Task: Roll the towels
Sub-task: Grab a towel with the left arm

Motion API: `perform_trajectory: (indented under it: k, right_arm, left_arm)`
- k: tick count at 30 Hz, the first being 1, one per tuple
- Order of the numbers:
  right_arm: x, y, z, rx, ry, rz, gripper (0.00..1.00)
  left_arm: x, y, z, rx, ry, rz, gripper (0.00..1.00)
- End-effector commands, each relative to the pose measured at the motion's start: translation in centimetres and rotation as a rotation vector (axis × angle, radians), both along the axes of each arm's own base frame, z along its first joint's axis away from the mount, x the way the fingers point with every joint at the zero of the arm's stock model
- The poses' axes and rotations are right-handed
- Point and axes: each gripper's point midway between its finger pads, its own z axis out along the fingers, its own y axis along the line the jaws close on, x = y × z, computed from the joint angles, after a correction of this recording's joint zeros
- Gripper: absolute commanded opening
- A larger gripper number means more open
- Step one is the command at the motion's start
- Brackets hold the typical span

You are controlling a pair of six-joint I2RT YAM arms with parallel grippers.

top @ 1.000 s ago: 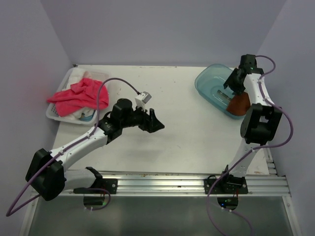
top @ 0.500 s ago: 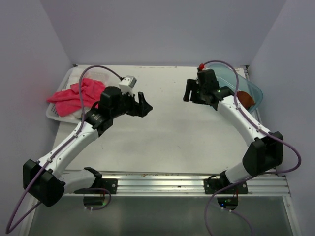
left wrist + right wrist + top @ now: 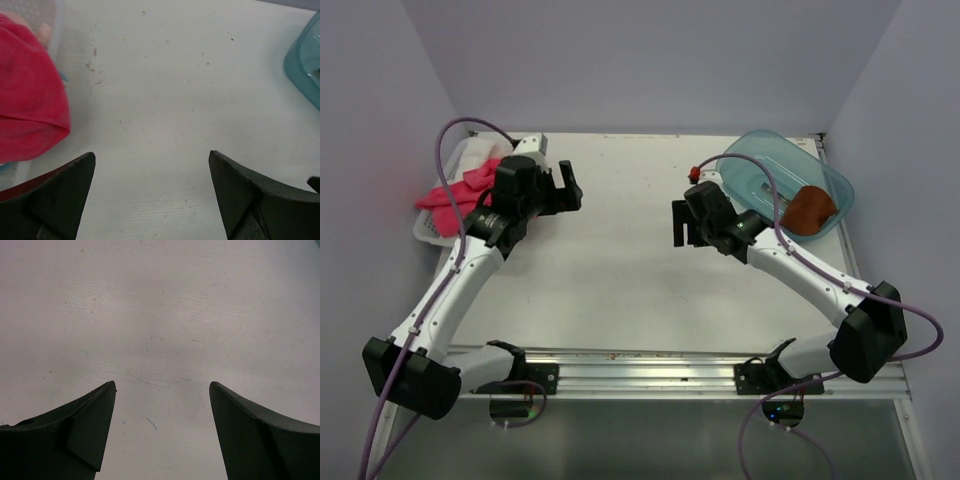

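Note:
A bright pink-red towel (image 3: 460, 190) lies bunched in the white basket (image 3: 428, 230) at the far left; its edge hangs over the basket rim (image 3: 27, 100) in the left wrist view. A rust-brown towel (image 3: 810, 208) sits rolled in the teal tub (image 3: 760, 165) at the far right. My left gripper (image 3: 563, 187) is open and empty, hovering over the table just right of the basket. My right gripper (image 3: 682, 226) is open and empty too, over bare table left of the tub. The wrist views show only table between each pair of fingers (image 3: 60, 195) (image 3: 80, 430).
The teal tub's corner (image 3: 305, 60) shows at the right edge of the left wrist view. White walls close in the back and both sides. A metal rail (image 3: 650, 372) runs along the near edge, with both arm bases on it.
The left gripper swung back and left toward the basket, opening wider. The right gripper left the tub, where the brown towel stays, and moved left over the table, opening.

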Motion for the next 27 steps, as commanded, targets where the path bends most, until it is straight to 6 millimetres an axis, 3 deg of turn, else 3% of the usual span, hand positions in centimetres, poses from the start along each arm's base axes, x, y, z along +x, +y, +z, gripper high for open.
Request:
perform_trajectory:
  k: [1, 2, 9, 11, 12, 16, 18, 22, 25, 27]
  right_arm:
    - [0.1, -0.2, 1.8, -0.018, -0.076, -0.036, 0.8]
    - [-0.1, 0.0, 1.7, -0.02, -0.075, -0.032, 0.8]
    - [-0.4, 0.8, 1.2, 0.011, -0.059, -0.023, 0.8]
    - [-0.4, 1.1, 1.2, 0.017, -0.057, -0.02, 0.8]
    - [-0.5, 1.3, 1.1, 0.022, -0.051, -0.015, 0.8]
    - [-0.5, 1.4, 0.8, 0.027, -0.042, -0.017, 0.8]
    - [-0.7, 1.4, 0.7, 0.027, -0.034, -0.016, 0.8]
    - [-0.9, 1.1, 0.6, 0.026, -0.032, -0.028, 0.8]
    - [-1.1, 1.0, 0.8, 0.034, -0.035, -0.033, 0.8]
    - [-1.2, 0.9, 0.7, 0.032, -0.03, -0.037, 0.8]
  left_arm:
    - [1.6, 4.5, 0.4, 0.073, 0.065, 0.159, 0.99]
    - [1.6, 5.4, -0.6, 0.084, 0.119, 0.183, 0.99]
    - [4.3, 13.0, -1.8, 0.048, 0.192, 0.435, 0.84]
    - [4.6, 14.1, -2.5, 0.034, 0.214, 0.502, 0.84]
    - [4.8, 16.0, -3.1, 0.032, 0.222, 0.563, 0.84]
    - [6.4, 17.4, -4.7, 0.038, 0.234, 0.615, 0.85]
    - [7.0, 18.0, -6.4, 0.061, 0.28, 0.65, 0.81]
    - [7.5, 18.7, -7.8, 0.09, 0.294, 0.685, 0.71]
    - [7.7, 19.2, -8.2, 0.11, 0.294, 0.706, 0.58]
    - [8.0, 19.1, -8.3, 0.11, 0.291, 0.694, 0.42]
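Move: The pink towel, heaped over the white basket, has its middle about 22 cm to the left of the left hand, 7 cm ahead and 13 cm lower. The basket lies beneath it, some 18 cm down; a white towel shows about 9 cm beyond the pink one at nearly the same sideways place. From the right hand the pink towel is some 50 cm to the left, 9 cm ahead and slightly lower. The pink towel's right-hand part is what the left hand goes for: it sweeps some 18 cm left and about 6 cm forward, sinking ever more steeply by around 10 cm onto the heap. On the way the wrist swings about 35 degrees counter-clockwise and tips the fingers further down; the wide-open fingers close to about half, their tips reaching the cloth and gathering a fold between them. ##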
